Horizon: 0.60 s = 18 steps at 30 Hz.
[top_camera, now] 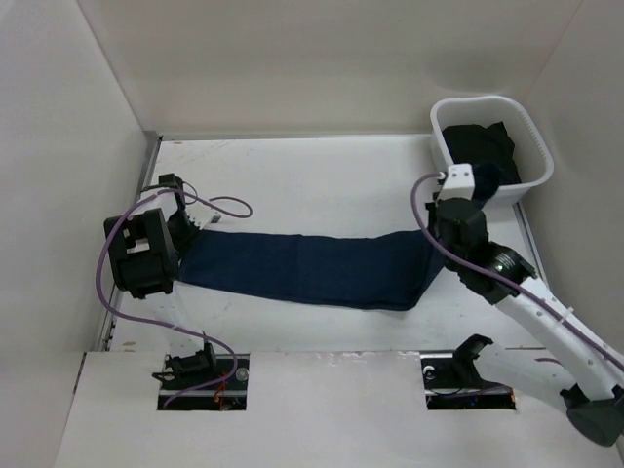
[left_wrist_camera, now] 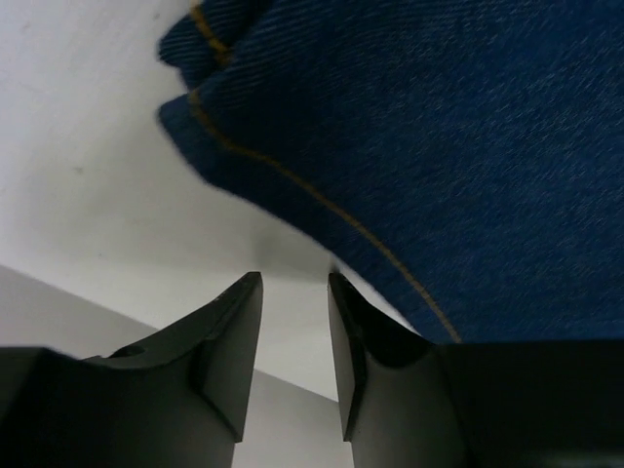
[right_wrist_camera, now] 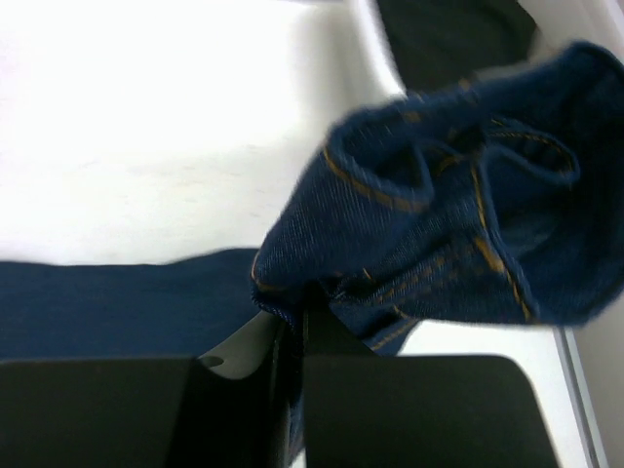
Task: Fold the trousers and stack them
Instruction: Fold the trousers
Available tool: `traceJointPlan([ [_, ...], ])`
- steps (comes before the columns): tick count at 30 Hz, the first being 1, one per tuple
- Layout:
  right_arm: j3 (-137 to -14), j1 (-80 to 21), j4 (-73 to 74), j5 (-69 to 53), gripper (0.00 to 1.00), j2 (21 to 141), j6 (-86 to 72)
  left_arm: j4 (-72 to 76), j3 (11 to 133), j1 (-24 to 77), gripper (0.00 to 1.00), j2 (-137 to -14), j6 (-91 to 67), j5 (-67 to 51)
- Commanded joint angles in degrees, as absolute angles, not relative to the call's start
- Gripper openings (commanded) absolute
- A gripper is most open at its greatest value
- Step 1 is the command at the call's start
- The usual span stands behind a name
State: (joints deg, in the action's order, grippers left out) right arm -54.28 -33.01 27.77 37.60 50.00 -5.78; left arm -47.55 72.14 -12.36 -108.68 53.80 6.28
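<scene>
The dark navy trousers (top_camera: 312, 268) lie stretched in a long band across the table, left to right. My right gripper (top_camera: 437, 244) is at their right end. In the right wrist view that gripper (right_wrist_camera: 297, 317) is shut on a bunched fold of the trousers (right_wrist_camera: 439, 224), whose tan stitching shows above the jaws. My left gripper (top_camera: 185, 229) is at the band's left end. In the left wrist view it (left_wrist_camera: 294, 278) stands open with only bare table in the gap. The trousers' edge (left_wrist_camera: 439, 146) lies just beyond the right fingertip (left_wrist_camera: 336, 288).
A white basket (top_camera: 531, 136) holding dark clothing (top_camera: 478, 146) stands at the back right, close behind the right arm. White walls enclose the table on the left, back and right. Cables (top_camera: 229, 207) loop near the left arm.
</scene>
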Motion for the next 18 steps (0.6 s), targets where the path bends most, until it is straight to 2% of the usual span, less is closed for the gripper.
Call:
traceJointPlan([
  [1, -60.4, -41.3, 23.4, 45.4, 0.0, 55.5, -2.8, -47.5, 74.1, -12.3, 0.29, -107.9, 51.4, 4.7],
  [9, -61.8, -54.2, 15.4, 43.3, 0.0, 69.9, 1.8, -46.8, 72.8, -10.7, 0.27, -107.5, 51.4, 4.8],
  [18, -65.1, -66.3, 14.0, 42.8, 0.0, 85.1, -7.3, -47.0, 72.6, -10.7, 0.28, -107.0, 51.3, 5.3],
])
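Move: The right hand holds the gathered waist in the air; the middle of the lying legs, where it is being carried, is about 38 cm to its left, roughly level ahead and 26 cm below. The lying trousers' near end is some 5 cm left and equally low, and the white basket about 28 cm ahead and 16 cm right. From the left hand, the middle of the legs lies about 34 cm right and 3 cm back, barely lower. Keeping the waist pinched in shut fingers, the right hand swings it left over the lying trousers, away from the basket, by about 21 cm, staying level at first and then sinking some 10 cm. Meanwhile the wrist turns counter-clockwise nearly 30 degrees, its left side dipping and the fingers tipping slightly down. The left hand stays down at the hem, fingers part open. ##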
